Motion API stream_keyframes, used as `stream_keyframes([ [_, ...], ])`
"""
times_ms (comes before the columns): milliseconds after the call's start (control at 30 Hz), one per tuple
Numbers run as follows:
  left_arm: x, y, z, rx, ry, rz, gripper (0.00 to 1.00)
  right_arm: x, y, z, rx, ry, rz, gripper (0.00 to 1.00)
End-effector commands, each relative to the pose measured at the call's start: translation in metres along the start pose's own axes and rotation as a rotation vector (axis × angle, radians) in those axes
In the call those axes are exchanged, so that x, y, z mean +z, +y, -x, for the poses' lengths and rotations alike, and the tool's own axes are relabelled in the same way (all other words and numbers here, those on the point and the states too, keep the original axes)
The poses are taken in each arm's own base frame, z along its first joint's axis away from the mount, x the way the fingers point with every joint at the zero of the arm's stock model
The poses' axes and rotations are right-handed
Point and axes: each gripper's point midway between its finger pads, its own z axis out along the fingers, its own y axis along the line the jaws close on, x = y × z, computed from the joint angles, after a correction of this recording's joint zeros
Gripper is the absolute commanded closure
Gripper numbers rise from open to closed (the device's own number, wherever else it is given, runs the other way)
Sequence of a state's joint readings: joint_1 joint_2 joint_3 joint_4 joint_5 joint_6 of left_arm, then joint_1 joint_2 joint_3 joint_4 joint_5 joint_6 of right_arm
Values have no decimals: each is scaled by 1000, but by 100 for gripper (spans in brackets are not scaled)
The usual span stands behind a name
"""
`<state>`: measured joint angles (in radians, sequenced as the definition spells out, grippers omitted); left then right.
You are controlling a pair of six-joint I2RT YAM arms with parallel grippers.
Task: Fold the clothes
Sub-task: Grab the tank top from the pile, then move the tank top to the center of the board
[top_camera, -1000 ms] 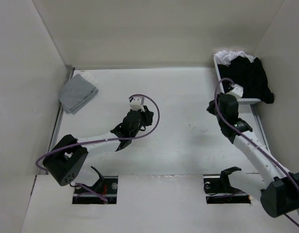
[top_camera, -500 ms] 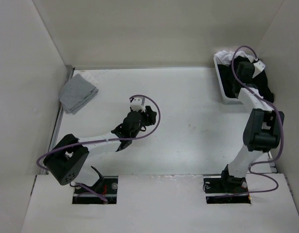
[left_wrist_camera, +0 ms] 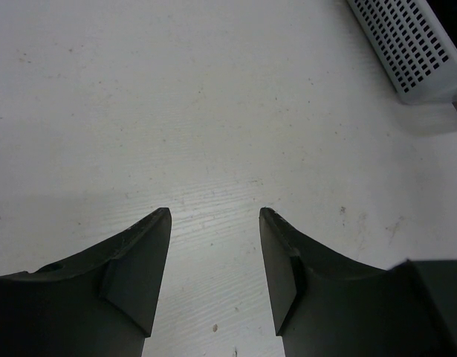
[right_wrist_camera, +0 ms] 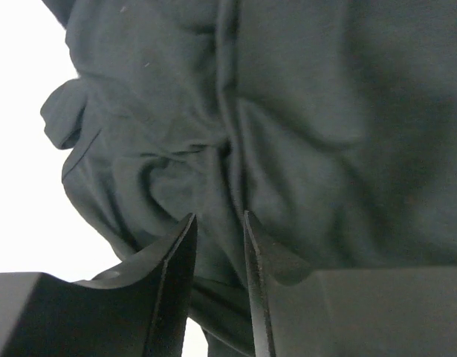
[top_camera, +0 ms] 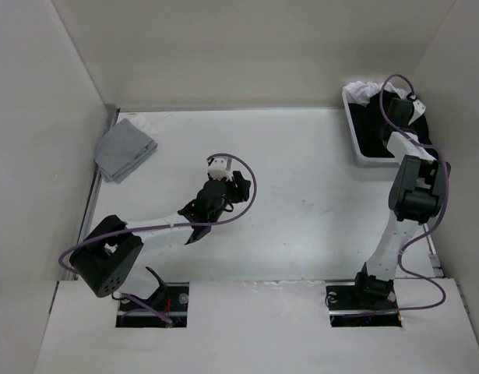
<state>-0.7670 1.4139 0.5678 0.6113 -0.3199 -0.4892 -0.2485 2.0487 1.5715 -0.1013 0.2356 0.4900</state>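
The clothes, a black T-shirt [top_camera: 374, 128], lie crumpled in a white basket [top_camera: 366, 161] at the back right. My right gripper [top_camera: 401, 105] hangs over that basket. In the right wrist view the T-shirt [right_wrist_camera: 310, 111] fills the frame, and my right gripper [right_wrist_camera: 219, 216] is pressed close to it, its jaws a narrow gap apart with a ridge of the black fabric running into the gap. My left gripper [top_camera: 237, 181] is low over the bare table at mid-left. The left wrist view shows my left gripper [left_wrist_camera: 215, 214] open with nothing between its fingers.
A folded light grey cloth [top_camera: 125, 149] lies at the far left, near the side wall. White fabric [top_camera: 364, 89] pokes out of the basket's far end. The perforated basket wall [left_wrist_camera: 406, 44] shows at the top right of the left wrist view. Walls enclose the table.
My right arm has swung from in front of the basket to over it, and its jaws opened, then narrowed on the black fabric. The left gripper opened in place.
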Motion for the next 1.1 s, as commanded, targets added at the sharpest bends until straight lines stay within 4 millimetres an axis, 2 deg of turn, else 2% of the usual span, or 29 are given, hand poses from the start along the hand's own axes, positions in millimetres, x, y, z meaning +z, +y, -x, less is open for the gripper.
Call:
stream_keyframes([
  [0, 0, -7, 13, -18, -54, -32, 50, 3, 17, 13, 13, -5, 78, 65],
  [100, 0, -8, 12, -16, -52, -36, 50, 8, 16, 10, 5, 6, 80, 70],
  [300, 0, -8, 12, -16, -51, -38, 50, 12, 5, 11, 9, 5, 57, 62],
  [367, 0, -8, 12, -18, -52, -36, 50, 13, 3, 11, 6, 8, 52, 64],
  [500, 0, -7, 13, -18, -54, -36, 50, 12, 2, 11, 19, 11, 55, 94],
  [533, -1, -7, 13, -19, -55, -36, 51, 8, 3, 15, 27, 1, 64, 98],
  [600, -1, -6, 14, -21, -60, -36, 51, -6, 11, 32, 56, -52, 108, 100],
  [667, -2, -6, 15, -23, -66, -37, 51, -35, 23, 60, 98, -143, 179, 100],
  [800, -2, -5, 16, -25, -70, -38, 51, -115, 49, 117, 161, -298, 333, 100],
  [933, -4, -3, 20, -29, -84, -31, 52, -223, 95, 151, 162, -408, 535, 100],
  [1067, -10, 4, 35, -57, -128, -9, 53, -344, 138, 158, 124, -485, 761, 100],
])
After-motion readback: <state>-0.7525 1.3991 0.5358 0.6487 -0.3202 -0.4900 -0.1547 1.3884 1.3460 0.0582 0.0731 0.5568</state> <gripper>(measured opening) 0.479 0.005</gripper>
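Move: The tank top, a dark garment bunched on top of the pile, is almost at my right fingertips: its middle sits about 4 cm below them, some 5 cm to the left and 3 cm nearer me. The white cloth lies roughly 11 cm left and 3 cm ahead, and the bin's middle about 7 cm left, 6 cm back and 8 cm down. From my left hand the tank top lies about 20 cm ahead and 46 cm to the right. I sink my open right fingers a last 2 cm into the dark cloth, settle briefly, then shut them and pinch a fold of the tank top. With it held I pull up, slowly at first and then fast, nearly 30 cm, swinging back and left about 10 cm each and tipping my fingers upward some 35 degrees. ##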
